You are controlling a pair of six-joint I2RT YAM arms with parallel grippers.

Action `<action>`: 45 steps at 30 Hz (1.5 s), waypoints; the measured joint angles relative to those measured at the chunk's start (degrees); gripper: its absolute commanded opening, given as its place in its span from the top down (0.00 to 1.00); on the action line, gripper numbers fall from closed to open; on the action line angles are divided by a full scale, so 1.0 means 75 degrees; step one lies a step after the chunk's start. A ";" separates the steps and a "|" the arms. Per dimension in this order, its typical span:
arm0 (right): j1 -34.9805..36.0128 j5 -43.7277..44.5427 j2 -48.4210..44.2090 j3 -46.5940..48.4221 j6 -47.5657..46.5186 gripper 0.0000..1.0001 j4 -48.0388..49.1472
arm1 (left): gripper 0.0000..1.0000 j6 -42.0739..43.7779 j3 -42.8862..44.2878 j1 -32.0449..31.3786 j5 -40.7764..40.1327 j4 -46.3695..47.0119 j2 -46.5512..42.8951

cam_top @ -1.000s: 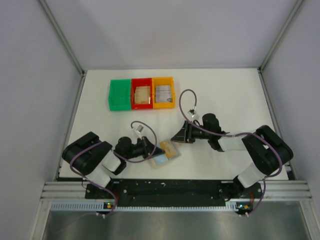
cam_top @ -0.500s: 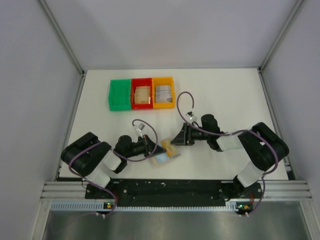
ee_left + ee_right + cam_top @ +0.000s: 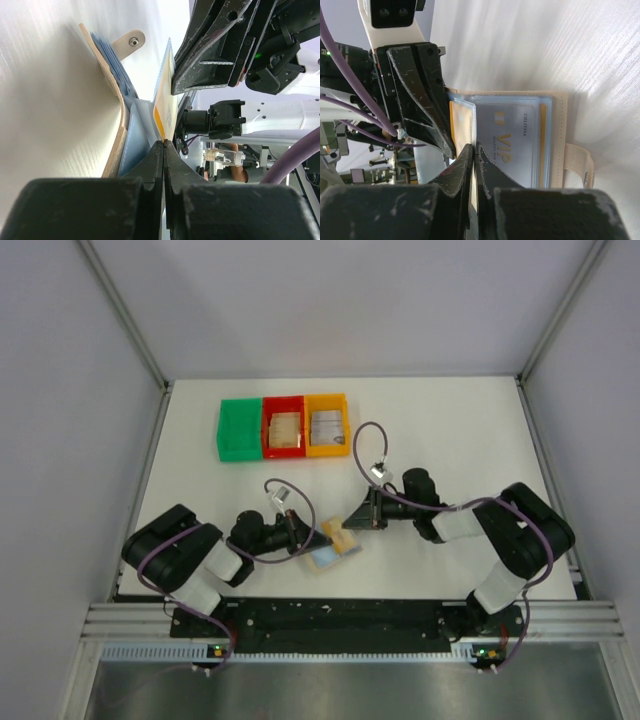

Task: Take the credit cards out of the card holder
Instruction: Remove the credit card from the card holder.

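Note:
The card holder (image 3: 335, 548) lies open near the table's front, its tan skin (image 3: 117, 130) down and blue-grey lining up. One clear sleeve with a tan-yellowish credit card (image 3: 461, 125) stands lifted from it. My left gripper (image 3: 308, 540) (image 3: 164, 142) is shut on that sleeve's edge from the left. The right gripper (image 3: 348, 525) (image 3: 475, 145) is shut on the opposite edge; whether it pinches the card alone or its sleeve too does not show. A grey-silver VIP card (image 3: 515, 145) sits in the sleeve lying flat underneath.
Green (image 3: 240, 428), red (image 3: 283, 427) and orange (image 3: 327, 425) bins stand in a row at the back left. The red one holds tan cards, the orange one grey cards. Metal frame posts and walls bound the table on both sides.
The right gripper has moved a little left onto the lifted sleeve and gone from open to shut. The left gripper has stayed shut in place.

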 measured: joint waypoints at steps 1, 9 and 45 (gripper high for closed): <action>-0.0020 -0.0003 0.0000 -0.0006 0.0003 1.00 0.0009 | 1.00 0.0009 -0.0012 0.0000 -0.0017 0.0006 0.0000; -0.0067 0.0067 0.0000 -0.0204 0.0058 1.00 0.0160 | 1.00 0.0020 -0.0146 -0.0003 -0.0128 0.0050 -0.0003; -0.0221 0.2518 -0.2060 0.0332 -0.1781 0.35 -0.4141 | 1.00 0.0195 -0.0344 0.0061 -0.0216 0.0082 -0.0154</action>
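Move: From the left gripper, the pinched card's middle lies about 3 cm right and 2 cm forward, at nearly its height; the card holder's middle is some 3 cm right, 2 cm forward and 4 cm below. From the right gripper, shut at the blue sleeve's far edge, the holder is roughly 3 cm left, 2 cm back and 4 cm below, while the card is about 3 cm left and 2 cm back, almost level. Keep the left gripper pinching the card, nearly still, while the right one, still shut on the sleeve's edge, draws away from it to the right and down, some 4 cm each way, rolling its left side down. Then open the right fingers, let go of the sleeve and lift about 3 cm, continuing right and slightly forward. ##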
